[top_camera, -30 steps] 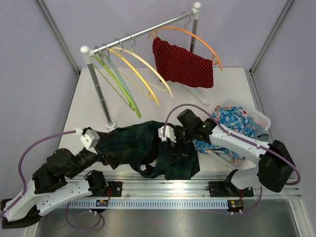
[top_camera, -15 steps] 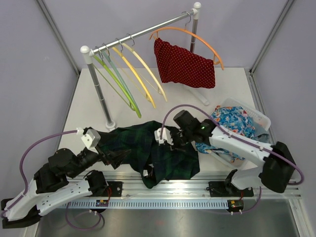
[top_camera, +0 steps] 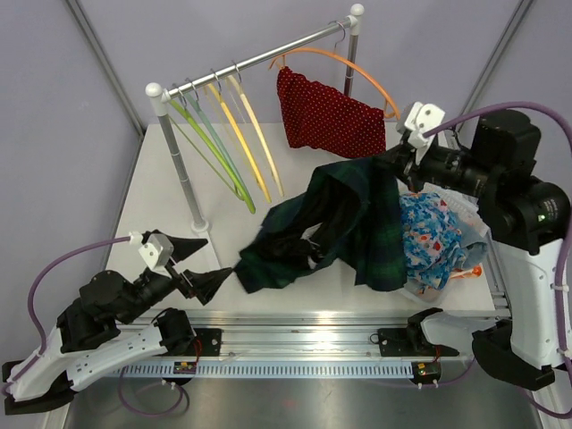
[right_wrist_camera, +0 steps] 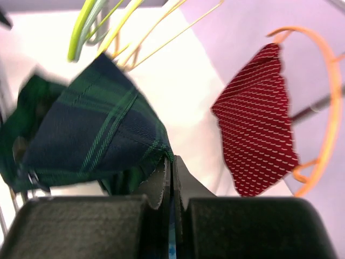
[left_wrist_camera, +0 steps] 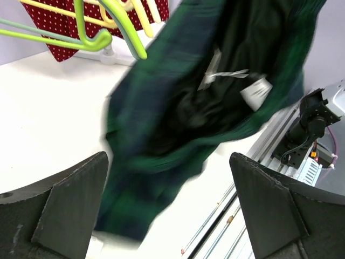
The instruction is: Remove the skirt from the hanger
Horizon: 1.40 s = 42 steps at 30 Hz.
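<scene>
A red white-dotted skirt [top_camera: 329, 114] hangs on the orange hanger [top_camera: 357, 70] at the right end of the rail; the right wrist view has it [right_wrist_camera: 259, 129] on the right. My right gripper [top_camera: 391, 165] is raised just right of it and shut on a fold of a dark green plaid garment [top_camera: 349, 214], pinched at the fingertips [right_wrist_camera: 171, 162]. The plaid cloth drapes down-left, its low end near the table by my left gripper [top_camera: 207, 262]. That gripper is open with nothing between its fingers [left_wrist_camera: 168, 156]; the plaid cloth [left_wrist_camera: 205, 81] hangs blurred ahead of it.
Several bare green and yellow hangers [top_camera: 223, 134] hang on the left part of the rail [top_camera: 259, 61], over the rack's left post [top_camera: 183, 170]. A white basket [top_camera: 476, 217] with blue floral clothes stands at the right, below my right arm.
My right gripper has shut on the plaid garment and swung it off the table, up and to the right. The left gripper has stayed open at the near left, now clear of the cloth.
</scene>
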Each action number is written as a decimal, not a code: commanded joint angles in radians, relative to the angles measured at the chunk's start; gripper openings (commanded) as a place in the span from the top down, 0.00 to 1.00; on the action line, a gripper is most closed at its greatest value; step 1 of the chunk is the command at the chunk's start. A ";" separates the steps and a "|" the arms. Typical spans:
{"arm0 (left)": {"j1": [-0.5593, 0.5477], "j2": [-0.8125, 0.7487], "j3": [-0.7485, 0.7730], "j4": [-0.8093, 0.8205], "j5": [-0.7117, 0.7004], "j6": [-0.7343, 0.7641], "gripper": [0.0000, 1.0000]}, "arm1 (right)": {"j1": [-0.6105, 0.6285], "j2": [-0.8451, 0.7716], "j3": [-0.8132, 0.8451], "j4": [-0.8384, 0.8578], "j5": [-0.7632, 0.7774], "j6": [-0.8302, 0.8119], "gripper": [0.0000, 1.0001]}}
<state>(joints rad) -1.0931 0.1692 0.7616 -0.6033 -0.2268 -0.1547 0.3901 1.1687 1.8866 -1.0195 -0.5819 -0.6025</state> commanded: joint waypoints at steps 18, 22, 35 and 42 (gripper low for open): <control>0.002 -0.019 0.047 0.017 -0.048 0.012 0.01 | -0.048 0.128 0.669 0.176 0.665 0.023 1.00; 0.004 -0.011 0.054 0.008 -0.055 0.018 0.01 | -0.053 0.117 0.677 0.231 0.803 -0.052 1.00; 0.004 0.007 0.062 -0.012 -0.075 -0.002 0.01 | -0.056 0.036 0.599 0.317 1.005 -0.157 1.00; 0.002 0.006 0.061 -0.007 -0.075 -0.005 0.01 | -0.054 -0.007 0.479 0.280 0.967 -0.157 1.00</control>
<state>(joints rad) -1.0924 0.1658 0.7872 -0.6376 -0.2855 -0.1558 0.3389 1.1698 2.4176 -0.8093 0.3843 -0.7364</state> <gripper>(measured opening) 0.988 0.011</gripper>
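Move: Some 20 cm to the right of the right hand, about 8 cm farther out and 38 cm below, lies the basket, meant for the dark green plaid skirt already pinched in its shut fingers. The red dotted skirt hangs roughly 23 cm farther out than this hand, 13 cm to its left and 12 cm lower. From the open left hand, the basket is about 69 cm to the right, 20 cm ahead and 23 cm down. Swinging the held plaid skirt up and over to the basket's side, the right hand first mainly climbs, then sweeps right, about 21 cm each way, ending some 5 cm farther back. Its wrist turns some 60 degrees clockwise and tips up, so the fingers go from pointing left-forward to forward and slightly upward, still pinching the cloth. ##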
